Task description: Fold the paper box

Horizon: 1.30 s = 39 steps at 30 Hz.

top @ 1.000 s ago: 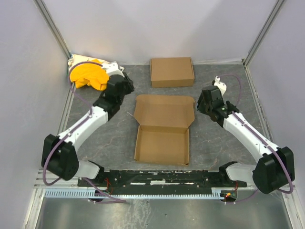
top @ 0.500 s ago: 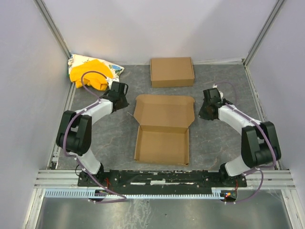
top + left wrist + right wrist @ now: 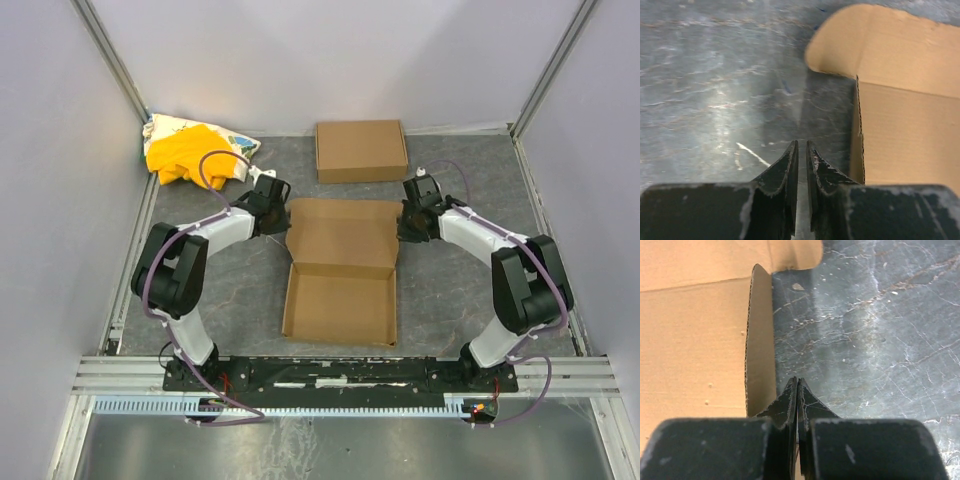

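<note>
The paper box (image 3: 340,300) lies open at the table's middle, its shallow tray toward me and its lid (image 3: 345,235) flat behind it. My left gripper (image 3: 279,217) sits low just off the lid's left edge. In the left wrist view the paper box (image 3: 900,100) is to the right of my left gripper (image 3: 801,144), whose jaws are open by only a thin slit with nothing between them. My right gripper (image 3: 403,222) is at the lid's right edge. My right gripper (image 3: 797,380) is shut and empty in the right wrist view, beside a raised side flap (image 3: 761,340) of the paper box (image 3: 695,330).
A second flat brown cardboard box (image 3: 361,150) lies at the back of the table behind the lid. A yellow cloth bundle (image 3: 185,158) is in the back left corner. Grey walls close in both sides and the back.
Both arms have swung inward from the table's sides to the lid's left and right edges. The right jaws have shut and the left jaws have narrowed.
</note>
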Each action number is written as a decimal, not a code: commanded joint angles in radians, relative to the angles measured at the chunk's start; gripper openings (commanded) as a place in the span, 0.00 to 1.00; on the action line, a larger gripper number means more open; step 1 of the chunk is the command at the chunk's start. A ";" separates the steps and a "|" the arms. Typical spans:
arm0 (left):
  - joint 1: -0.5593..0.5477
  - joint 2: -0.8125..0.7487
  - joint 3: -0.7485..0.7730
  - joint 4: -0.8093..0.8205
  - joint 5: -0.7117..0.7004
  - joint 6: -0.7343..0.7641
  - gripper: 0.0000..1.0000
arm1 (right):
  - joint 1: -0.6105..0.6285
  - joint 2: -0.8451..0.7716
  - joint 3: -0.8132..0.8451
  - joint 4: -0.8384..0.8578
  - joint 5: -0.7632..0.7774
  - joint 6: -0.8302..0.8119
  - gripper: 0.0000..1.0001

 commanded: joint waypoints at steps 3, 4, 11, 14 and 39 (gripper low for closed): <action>-0.099 0.005 0.057 0.018 -0.021 0.056 0.18 | 0.074 0.037 0.088 -0.026 0.058 -0.038 0.02; -0.113 0.005 0.061 0.015 -0.028 0.060 0.18 | 0.086 0.046 0.098 -0.029 0.064 -0.040 0.02; -0.196 0.039 0.105 -0.051 -0.110 0.101 0.18 | 0.149 0.100 0.135 -0.039 0.097 -0.038 0.02; -0.212 0.060 0.128 -0.082 -0.131 0.115 0.18 | 0.163 0.108 0.146 -0.049 0.118 -0.038 0.02; -0.328 0.088 0.207 -0.207 -0.404 0.202 0.19 | 0.275 0.125 0.229 -0.170 0.365 -0.088 0.01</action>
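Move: The open lid lies between the hands, its side flaps standing nearly upright. The left flap's middle is about 2 cm to the left hand's right and 1 ahead; the right flap's is about 2 cm to the right hand's left and 1 ahead. From the left hand, the lid panel is some 10 cm right and level fore-and-aft, the open tray 10 right and 15 back, the closed carton 14 right and 18 ahead. All lie slightly lower. Both hands push on the outer faces of the lid's side flaps, closing inward towards the lid panel: the left about 5 cm right, easing back some 2.5 cm, the right about 3.5 cm left. After a quick first push they nearly stop travelling and lean in over the lid, left hand tilting rightward and right hand leftward by some 25 degrees, each also turning inward, fingers unchanged. ##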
